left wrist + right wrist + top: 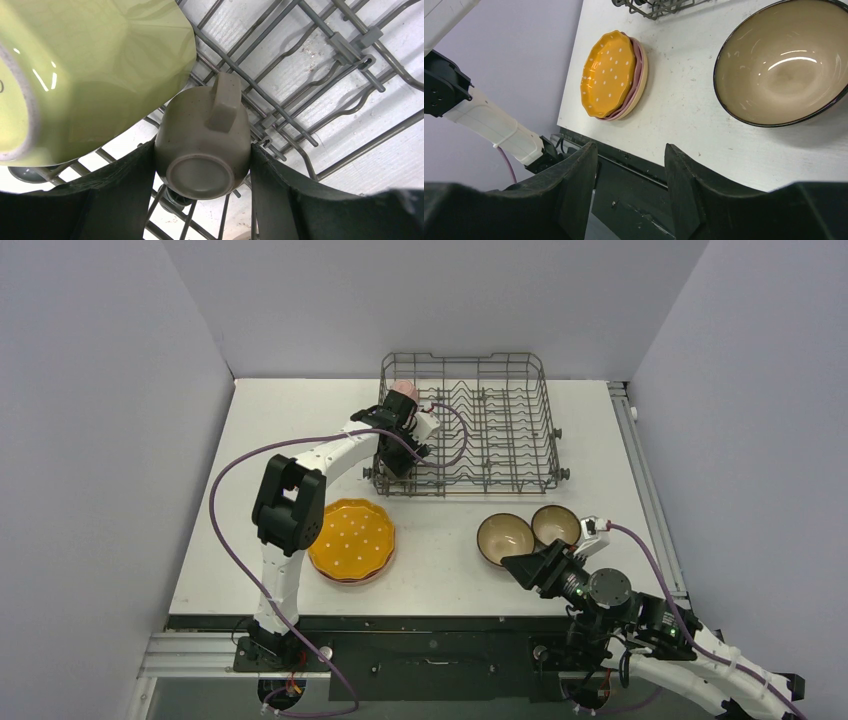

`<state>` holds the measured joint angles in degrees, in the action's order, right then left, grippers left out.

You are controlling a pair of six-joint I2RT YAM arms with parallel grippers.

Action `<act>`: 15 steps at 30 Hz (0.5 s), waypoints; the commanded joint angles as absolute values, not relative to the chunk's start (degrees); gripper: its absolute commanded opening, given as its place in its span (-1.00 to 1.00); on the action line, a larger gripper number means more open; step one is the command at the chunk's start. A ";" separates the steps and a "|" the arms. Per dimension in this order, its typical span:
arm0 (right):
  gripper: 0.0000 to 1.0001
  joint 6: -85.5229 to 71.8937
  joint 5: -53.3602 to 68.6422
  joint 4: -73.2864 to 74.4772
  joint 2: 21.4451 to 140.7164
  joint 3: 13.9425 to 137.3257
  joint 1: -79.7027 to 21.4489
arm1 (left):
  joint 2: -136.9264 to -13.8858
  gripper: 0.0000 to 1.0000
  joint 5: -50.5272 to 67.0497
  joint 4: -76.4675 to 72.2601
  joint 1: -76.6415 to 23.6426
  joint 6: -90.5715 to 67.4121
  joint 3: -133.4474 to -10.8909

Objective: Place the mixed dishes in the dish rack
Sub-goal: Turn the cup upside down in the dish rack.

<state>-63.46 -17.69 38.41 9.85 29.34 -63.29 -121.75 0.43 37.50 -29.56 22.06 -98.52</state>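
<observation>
In the left wrist view the small grey-olive cup (200, 130) is upside down, handle away from me, over the wires of the dish rack (320, 60). My left gripper (202, 152) is shut on its sides. The pale yellow mug (90, 75) lies close at its left. My left gripper (401, 452) is inside the dish rack (520, 430) at its left end, near the pink mug (403, 390). The orange dotted plate (350, 538) lies on the pink plate (640, 75). My right gripper (631, 150) is open and holds nothing, beside two brown bowls (505, 538) (555, 524).
The right gripper (522, 565) hangs over the table's front edge (634, 160), just short of the nearer bowl (781, 65). The left arm (290, 505) reaches past the stacked plates. Grey walls close in the table (440, 570) on three sides.
</observation>
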 commanded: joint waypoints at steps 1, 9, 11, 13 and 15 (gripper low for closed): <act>-0.04 -63.19 -18.70 38.56 9.06 29.68 -62.93 | -120.81 0.06 2.91 40.06 -30.38 21.82 -100.74; -0.03 -63.19 -18.78 38.73 9.05 29.85 -62.91 | -121.01 0.93 2.96 40.81 -30.57 22.04 -101.03; -0.03 -63.19 -18.79 38.81 9.01 29.89 -62.93 | -120.78 0.93 2.84 40.77 -30.58 21.98 -101.02; -0.03 -63.26 -18.76 38.81 8.97 29.91 -62.97 | -120.58 0.93 2.82 40.78 -30.59 21.93 -100.99; -0.03 -63.32 -18.74 38.85 8.92 29.96 -62.94 | -120.20 0.93 2.70 40.87 -30.71 21.89 -100.99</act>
<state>-63.48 -17.69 38.74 9.34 29.34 -63.29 -121.43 1.10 37.91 -30.02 21.47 -100.07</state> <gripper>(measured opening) 0.482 0.965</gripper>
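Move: The grey cup is already upside down in the rack between my left fingers, its middle at the hand point or about 1 cm below. The green cup stands about 8 cm straight ahead of it and the pink mug some 16 cm ahead, both at about the same height; the rack's left side is about 4 cm to the left. From my right hand, the grey cup lies about 31 cm ahead, 22 cm to the left and 14 cm lower. I open my left fingers to nearly full width and let go of the grey cup, so that both pads come clear of its sides. As they spread, the hand shifts about 1 cm up and 1 cm to the right, then stays there over the cup, with the wrist holding its tilt. ##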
